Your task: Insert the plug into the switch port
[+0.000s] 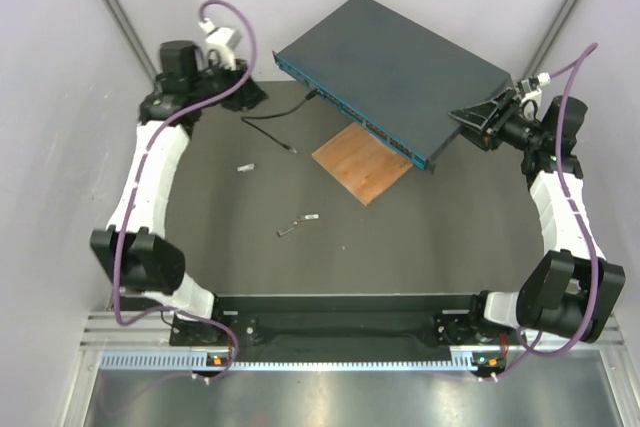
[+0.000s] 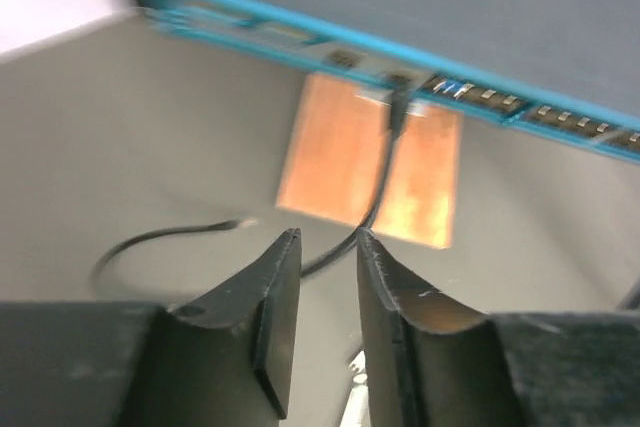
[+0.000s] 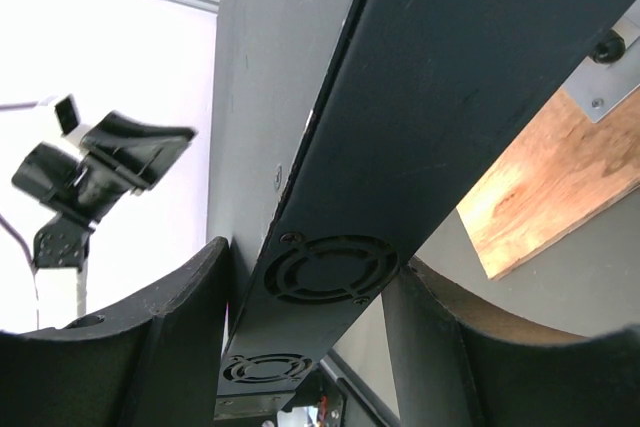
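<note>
The dark blue-grey switch (image 1: 400, 67) lies tilted at the back, its teal front face (image 2: 300, 32) turned toward the left arm. The plug (image 2: 396, 99) sits in a switch port (image 2: 399, 77) on that face. Its thin black cable (image 2: 375, 202) runs down past my left gripper (image 2: 328, 237), which is open with nothing between its fingers. In the top view the left gripper (image 1: 255, 95) hovers left of the plug (image 1: 312, 93). My right gripper (image 3: 318, 254) holds the switch's right end (image 3: 320, 272), one finger on each flat face; it also shows in the top view (image 1: 470, 119).
A brown wooden board (image 1: 362, 162) lies under the switch's front edge. The cable's free end (image 1: 292, 150) rests on the dark mat. Small loose grey pieces (image 1: 246, 167) (image 1: 311, 217) lie mid-table. Pale walls close in the left, right and back.
</note>
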Motion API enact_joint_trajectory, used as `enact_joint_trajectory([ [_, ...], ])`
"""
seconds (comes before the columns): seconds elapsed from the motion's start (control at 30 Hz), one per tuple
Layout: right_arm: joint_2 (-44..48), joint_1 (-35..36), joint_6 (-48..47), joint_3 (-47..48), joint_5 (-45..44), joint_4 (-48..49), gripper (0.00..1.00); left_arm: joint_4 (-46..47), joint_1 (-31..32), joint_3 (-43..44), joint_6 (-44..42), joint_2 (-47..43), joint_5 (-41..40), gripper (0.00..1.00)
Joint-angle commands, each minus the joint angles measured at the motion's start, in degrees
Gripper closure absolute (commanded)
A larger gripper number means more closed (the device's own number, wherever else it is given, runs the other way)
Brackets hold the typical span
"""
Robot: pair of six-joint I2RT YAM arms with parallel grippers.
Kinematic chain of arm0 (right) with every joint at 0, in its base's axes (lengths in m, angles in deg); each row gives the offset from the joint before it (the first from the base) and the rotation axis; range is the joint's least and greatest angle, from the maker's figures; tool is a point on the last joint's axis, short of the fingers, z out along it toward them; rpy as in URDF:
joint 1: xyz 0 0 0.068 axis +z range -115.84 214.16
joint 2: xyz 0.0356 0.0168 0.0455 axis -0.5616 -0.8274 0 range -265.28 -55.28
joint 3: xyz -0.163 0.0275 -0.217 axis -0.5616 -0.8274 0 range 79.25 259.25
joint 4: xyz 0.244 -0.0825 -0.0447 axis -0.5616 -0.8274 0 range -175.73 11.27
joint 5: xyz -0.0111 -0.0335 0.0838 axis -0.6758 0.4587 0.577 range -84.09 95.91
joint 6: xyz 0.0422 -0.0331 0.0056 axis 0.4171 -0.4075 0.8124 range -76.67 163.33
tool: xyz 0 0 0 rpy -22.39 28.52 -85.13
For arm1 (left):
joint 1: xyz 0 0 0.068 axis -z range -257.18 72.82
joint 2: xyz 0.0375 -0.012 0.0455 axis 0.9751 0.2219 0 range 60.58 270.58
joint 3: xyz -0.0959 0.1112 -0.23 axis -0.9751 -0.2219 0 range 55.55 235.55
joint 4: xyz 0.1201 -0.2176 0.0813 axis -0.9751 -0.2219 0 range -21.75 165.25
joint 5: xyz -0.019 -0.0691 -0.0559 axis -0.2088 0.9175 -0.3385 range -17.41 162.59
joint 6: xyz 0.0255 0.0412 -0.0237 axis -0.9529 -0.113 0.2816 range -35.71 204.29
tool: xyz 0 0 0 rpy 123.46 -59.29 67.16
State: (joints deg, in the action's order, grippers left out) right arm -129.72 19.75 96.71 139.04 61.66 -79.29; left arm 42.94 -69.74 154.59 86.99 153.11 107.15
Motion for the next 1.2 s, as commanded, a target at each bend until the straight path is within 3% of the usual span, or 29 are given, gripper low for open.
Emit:
enact_joint_trajectory([
  [0.0, -2.2, 2.1, -8.4, 2.3, -4.7, 3.2, 0.48, -1.1, -4.3, -3.7, -7.5, -7.6, 5.2, 0.64],
  [0.1, -1.4, 1.8, -9.5, 2.7, -4.4, 2.2, 0.28, -5.6, -9.5, -8.8, -14.6, -9.5, 5.5, 0.58],
  [0.3, 1.0, 1.5, -16.1, 5.0, -4.1, -5.0, 0.0, -10.7, -14.6, -15.5, -28.0, -7.3, 2.6, 0.5],
  [0.53, 5.3, 0.3, -25.3, 6.0, -4.5, -13.9, 0.0, -10.2, -15.5, -20.1, -41.3, -0.5, 3.7, 0.44],
  [0.77, 7.5, -1.4, -27.8, 7.7, -3.9, -16.1, 0.0, -8.4, -15.4, -26.5, -66.9, 6.5, 9.6, 0.43],
  [1.0, 8.1, -2.5, -28.5, 10.0, -3.0, -17.6, 0.0, -9.2, -15.4, -20.4, -77.0, 17.2, 9.5, 0.44],
  [1.17, 7.6, -2.6, -28.5, 10.2, -2.9, -18.0, 0.0, -6.4, -14.7, -17.5, -78.4, 22.5, 8.3, 0.44],
])
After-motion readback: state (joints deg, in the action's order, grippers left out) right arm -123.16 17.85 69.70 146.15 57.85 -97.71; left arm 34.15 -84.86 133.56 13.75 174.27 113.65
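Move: The small metal plug on the table lies about 12 cm left of the empty left hand, 2 cm ahead and some 32 cm below. At that same depth, the cable's loose end is about 7 cm ahead and straight below sideways, and the two-piece part is about 13 cm back and 2 cm right. The right hand still grips the switch's right side, with the switch's middle roughly 9 cm ahead, 16 cm left and level; the metal plug is about 54 cm left, 8 cm ahead and 29 cm below. Swinging clear of the switch, the left hand first goes left about 12 cm and then dives some 30 cm towards the small metal plug on the table, its wrist turning clockwise and its left side rising, about 30 degrees each, while its partly open fingers spread to a bit over half; it ends just short and behind of the plug, untouched. Meanwhile the right hand lets go of the switch, opens its fingers fully and eases back, right and up by a couple of centimetres each, rolling its left side down and tipping its fingertips up, with the switch's edge still between the open fingers. ##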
